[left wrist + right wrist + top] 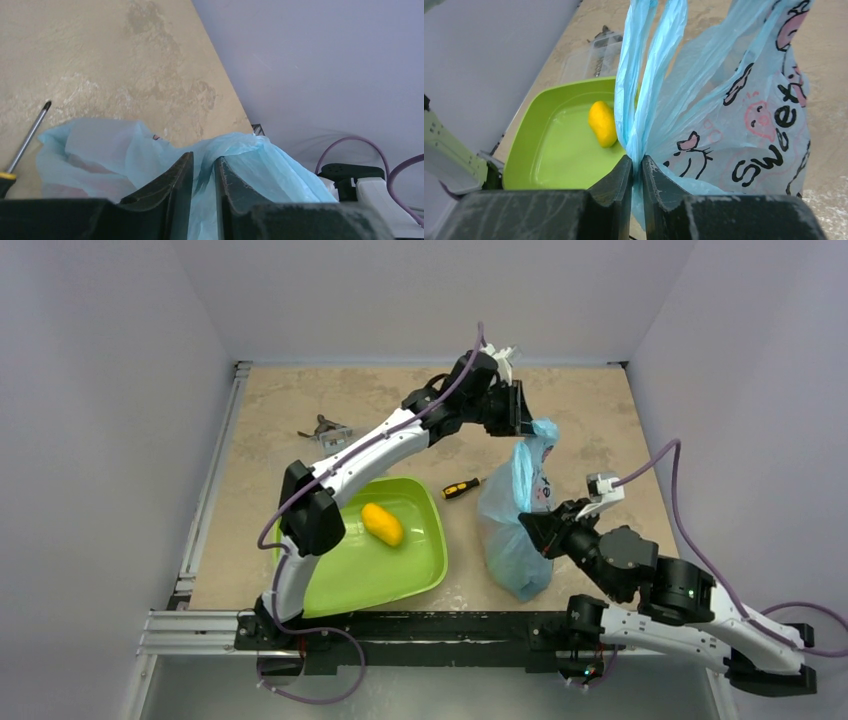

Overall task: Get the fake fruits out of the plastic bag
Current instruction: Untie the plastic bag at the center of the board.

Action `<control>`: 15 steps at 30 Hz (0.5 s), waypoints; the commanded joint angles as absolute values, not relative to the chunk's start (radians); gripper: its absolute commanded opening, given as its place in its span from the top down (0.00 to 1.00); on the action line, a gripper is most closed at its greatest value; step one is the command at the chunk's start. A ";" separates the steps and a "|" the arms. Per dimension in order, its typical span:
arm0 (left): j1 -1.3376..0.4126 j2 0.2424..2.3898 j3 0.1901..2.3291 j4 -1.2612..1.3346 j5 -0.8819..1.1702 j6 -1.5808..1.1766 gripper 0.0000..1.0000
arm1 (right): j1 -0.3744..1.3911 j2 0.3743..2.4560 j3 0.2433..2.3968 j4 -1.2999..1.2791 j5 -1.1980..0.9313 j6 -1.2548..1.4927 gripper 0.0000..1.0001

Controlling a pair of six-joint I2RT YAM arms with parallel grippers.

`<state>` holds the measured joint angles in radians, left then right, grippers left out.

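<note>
The plastic bag (515, 530) is light blue with pink and black printed marks and hangs stretched upright right of centre on the table. My left gripper (522, 420) holds its top edge from the side, and in the left wrist view a fold of bag film (100, 145) is caught between the nearly closed jaws of that gripper (203, 162). My right gripper (535, 523) pinches the bag's side. In the right wrist view its jaws (637, 162) are tight on a twisted strip of the bag (734, 100). The fake fruits are hidden inside the bag.
A lime-green tray (420, 560) lies left of the bag with one orange-yellow oval fruit (382, 524) in it, both also in the right wrist view (554, 150) (603, 123). A yellow-and-black screwdriver (460, 487) lies beside the tray. A small grey metal object (328, 430) sits at the back left.
</note>
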<state>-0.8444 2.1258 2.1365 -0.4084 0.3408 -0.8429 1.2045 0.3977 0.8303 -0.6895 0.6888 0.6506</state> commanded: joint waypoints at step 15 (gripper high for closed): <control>-0.810 1.313 1.382 -0.447 0.324 -0.661 0.18 | 1.215 0.544 0.813 -0.564 0.486 0.619 0.67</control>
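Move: The left fingers still hold the gathered top of the plastic bag, right at their tips; from them the bag's full part lies about 20 cm back, roughly level sideways and some 17 cm below, and the screwdriver about 3 cm back, 9 cm to the left and 24 cm below. The right fingers have a fold of the bag between them, with the full part nearly under them, some 16 cm down, and the yellow fruit about 6 cm ahead, 31 cm left and 22 cm below. The left hand opens from nearly shut to wide, lets go of the bag's top and pulls away about 16 cm to the left and 10 cm back towards the green tray's side, dipping slightly at first and then rising to end some 4 cm higher. Meanwhile the right hand stays by the bag and drifts about 5 cm left and a little down, turning some 10 degrees counter-clockwise as its fingers part partway, the bag's fold still lying between them. ##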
